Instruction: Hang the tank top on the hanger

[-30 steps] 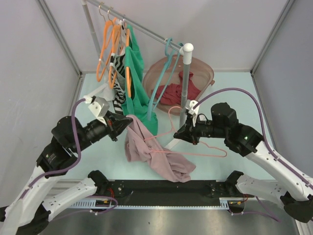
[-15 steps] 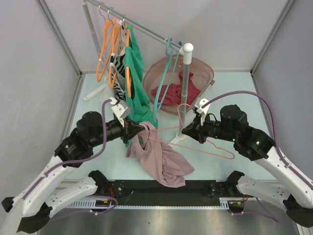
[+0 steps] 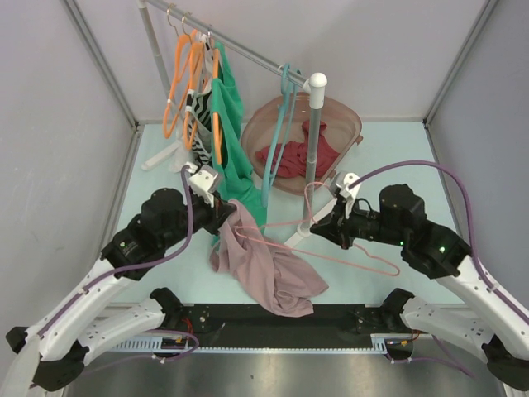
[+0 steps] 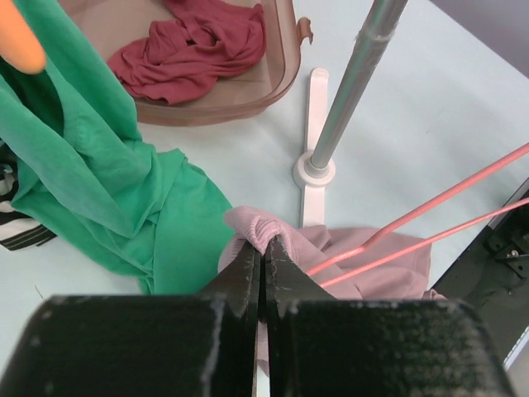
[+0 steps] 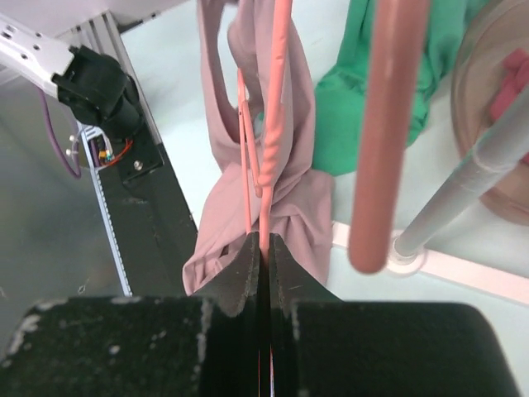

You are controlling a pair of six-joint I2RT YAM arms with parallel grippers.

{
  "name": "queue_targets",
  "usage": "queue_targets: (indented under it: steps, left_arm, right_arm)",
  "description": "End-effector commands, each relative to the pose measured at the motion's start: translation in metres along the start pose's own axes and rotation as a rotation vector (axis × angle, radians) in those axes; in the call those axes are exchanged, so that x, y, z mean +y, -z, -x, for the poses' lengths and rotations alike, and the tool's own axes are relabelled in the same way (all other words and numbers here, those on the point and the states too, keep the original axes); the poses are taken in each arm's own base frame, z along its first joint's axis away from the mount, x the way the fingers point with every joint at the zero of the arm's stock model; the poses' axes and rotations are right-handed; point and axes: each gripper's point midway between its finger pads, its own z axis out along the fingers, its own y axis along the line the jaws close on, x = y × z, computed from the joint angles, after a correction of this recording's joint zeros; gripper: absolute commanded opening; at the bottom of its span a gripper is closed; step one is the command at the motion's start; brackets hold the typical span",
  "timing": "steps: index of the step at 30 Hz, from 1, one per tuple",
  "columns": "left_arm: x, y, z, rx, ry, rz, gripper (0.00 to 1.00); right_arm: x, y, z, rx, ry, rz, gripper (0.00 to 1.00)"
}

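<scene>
The dusty-pink tank top (image 3: 266, 266) hangs from my left gripper (image 3: 229, 217) and trails down onto the table in front of the arms. In the left wrist view the left gripper (image 4: 263, 245) is shut on a bunched fold of the tank top (image 4: 266, 227). The thin pink hanger (image 3: 355, 252) is held in the air by my right gripper (image 3: 319, 231), which is shut on its wire near the hook. In the right wrist view the right gripper (image 5: 265, 240) pinches the hanger (image 5: 277, 116), whose far end runs into the tank top (image 5: 248, 198).
A slanted rail carries orange hangers (image 3: 183, 83), a green garment (image 3: 231, 141) and a teal hanger (image 3: 278, 132). A brown basin (image 3: 347, 116) holds a dark red garment (image 3: 285, 157). The rail's upright pole (image 3: 312, 141) stands between the grippers on a white foot (image 3: 296, 238).
My left gripper has come down with the tank top. The right gripper has shifted a little right with the hanger.
</scene>
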Motion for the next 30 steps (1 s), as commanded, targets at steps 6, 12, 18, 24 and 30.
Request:
queue_targets:
  steps: [6, 12, 18, 24, 30]
  left_arm:
    - [-0.023, -0.011, 0.002, -0.024, 0.046, -0.11, 0.0]
    - [-0.025, -0.052, -0.039, 0.036, 0.121, -0.033, 0.0]
    - [-0.009, -0.077, -0.051, 0.001, 0.199, 0.093, 0.0]
    - [-0.082, -0.102, -0.07, 0.045, 0.189, -0.118, 0.0]
    - [-0.125, -0.111, -0.096, 0.139, 0.165, -0.258, 0.56]
  right_arm:
    - [-0.028, 0.012, 0.012, 0.03, -0.048, -0.197, 0.0]
    - [-0.028, 0.039, 0.012, 0.083, -0.13, -0.27, 0.0]
    - [-0.024, 0.061, 0.01, 0.096, -0.188, -0.312, 0.0]
    - [-0.029, 0.074, 0.01, 0.098, -0.195, -0.368, 0.0]
    - [-0.03, 0.06, 0.005, 0.115, -0.193, -0.345, 0.0]
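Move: In the left hand is the top of the tank top, its lower folds reaching the table about 10 cm to that hand's right, 10 cm back and 21 cm below; the pink hanger's left end is only some 3 cm right, 4 cm back and 3 cm lower. The rack post's foot stands roughly 17 cm right and 8 cm ahead. From the right hand, which holds the hanger near its hook, that end lies 16 cm left, level with it, and the folds 8 cm left, 10 cm back. Sinking first and then sweeping to its right, the left hand takes the tank top's top down towards the folds on the table, about 13 cm each way, tipping some 15 degrees farther down and opening its fingers partway at the end. The right hand keeps the hanger pinched, dips briefly, then draws it about 7 cm to the right, turning roughly 20 degrees clockwise. ##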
